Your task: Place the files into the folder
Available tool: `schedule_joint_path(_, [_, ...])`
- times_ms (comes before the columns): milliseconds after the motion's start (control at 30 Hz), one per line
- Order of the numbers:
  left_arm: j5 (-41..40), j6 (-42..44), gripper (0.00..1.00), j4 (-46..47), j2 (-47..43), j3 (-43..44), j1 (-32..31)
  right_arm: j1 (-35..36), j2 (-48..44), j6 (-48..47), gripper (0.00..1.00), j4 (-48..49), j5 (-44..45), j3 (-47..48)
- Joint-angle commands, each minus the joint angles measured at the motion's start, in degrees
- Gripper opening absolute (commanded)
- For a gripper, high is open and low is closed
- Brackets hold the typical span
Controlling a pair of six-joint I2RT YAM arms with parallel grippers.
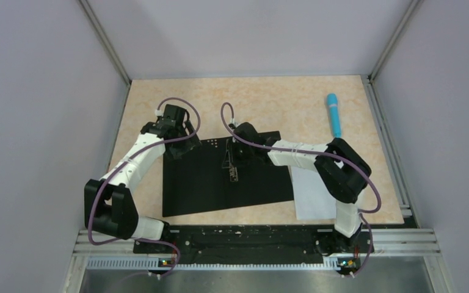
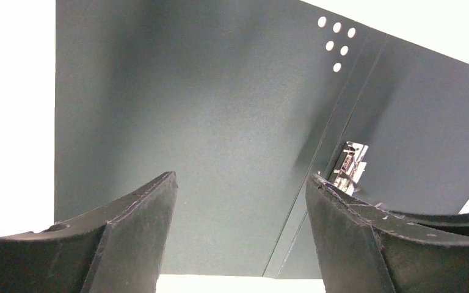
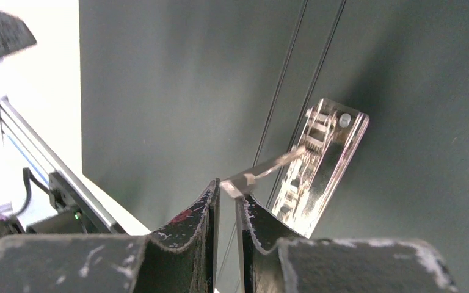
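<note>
The folder [image 1: 201,183] lies open on the table, black inside up, with a metal clip [image 1: 232,172] by its spine. My right gripper [image 1: 232,160] reaches over the spine. In the right wrist view it [image 3: 228,186] is shut on the tip of the clip's thin metal lever [image 3: 269,166], which is raised off the clip [image 3: 327,152]. My left gripper [image 1: 181,145] hovers over the folder's far left corner. Its jaws [image 2: 241,177] stand open above the black surface [image 2: 189,110], holding nothing. The files, a white sheet [image 1: 312,196], lie right of the folder, partly under my right arm.
A blue pen [image 1: 334,115] lies at the far right of the table. Grey walls close in the table on three sides, and a metal rail [image 1: 250,241] runs along the near edge by the arm bases.
</note>
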Motion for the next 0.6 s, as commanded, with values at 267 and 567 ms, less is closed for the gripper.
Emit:
schedule_joint_path(267, [1.64, 3.62, 0.82, 0.43, -1.11, 1.36, -0.13, -5.08, 9.15, -1.95, 0.15, 0.3, -0.18, 11.76])
schedule_joint_path(567, [4.63, 4.72, 0.82, 1.85, -2.13, 1.32, -0.37, -5.51, 12.73, -3.05, 0.18, -0.77, -1.04, 16.0])
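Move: The metal clip by the folder's spine has its middle about 2 cm to the right of my right fingertips, neither ahead nor back, some 4 cm below; its loose lever stands up towards my fingers. The six punched holes lie about 11 cm ahead and 5 cm left, 5 cm down; the white files some 34 cm right and 5 cm back, also 5 cm down. From my left hand the clip is about 17 cm right, 4 cm back and 9 cm below. With the nearly shut fingertips of my right hand on the clip's raised lever, I push it over towards the folder's far edge: about 7 cm forward along the spine in an arc, level at first and then sinking some 3 cm as I slow down. My fingers stay nearly shut and the wrist hardly turns. ##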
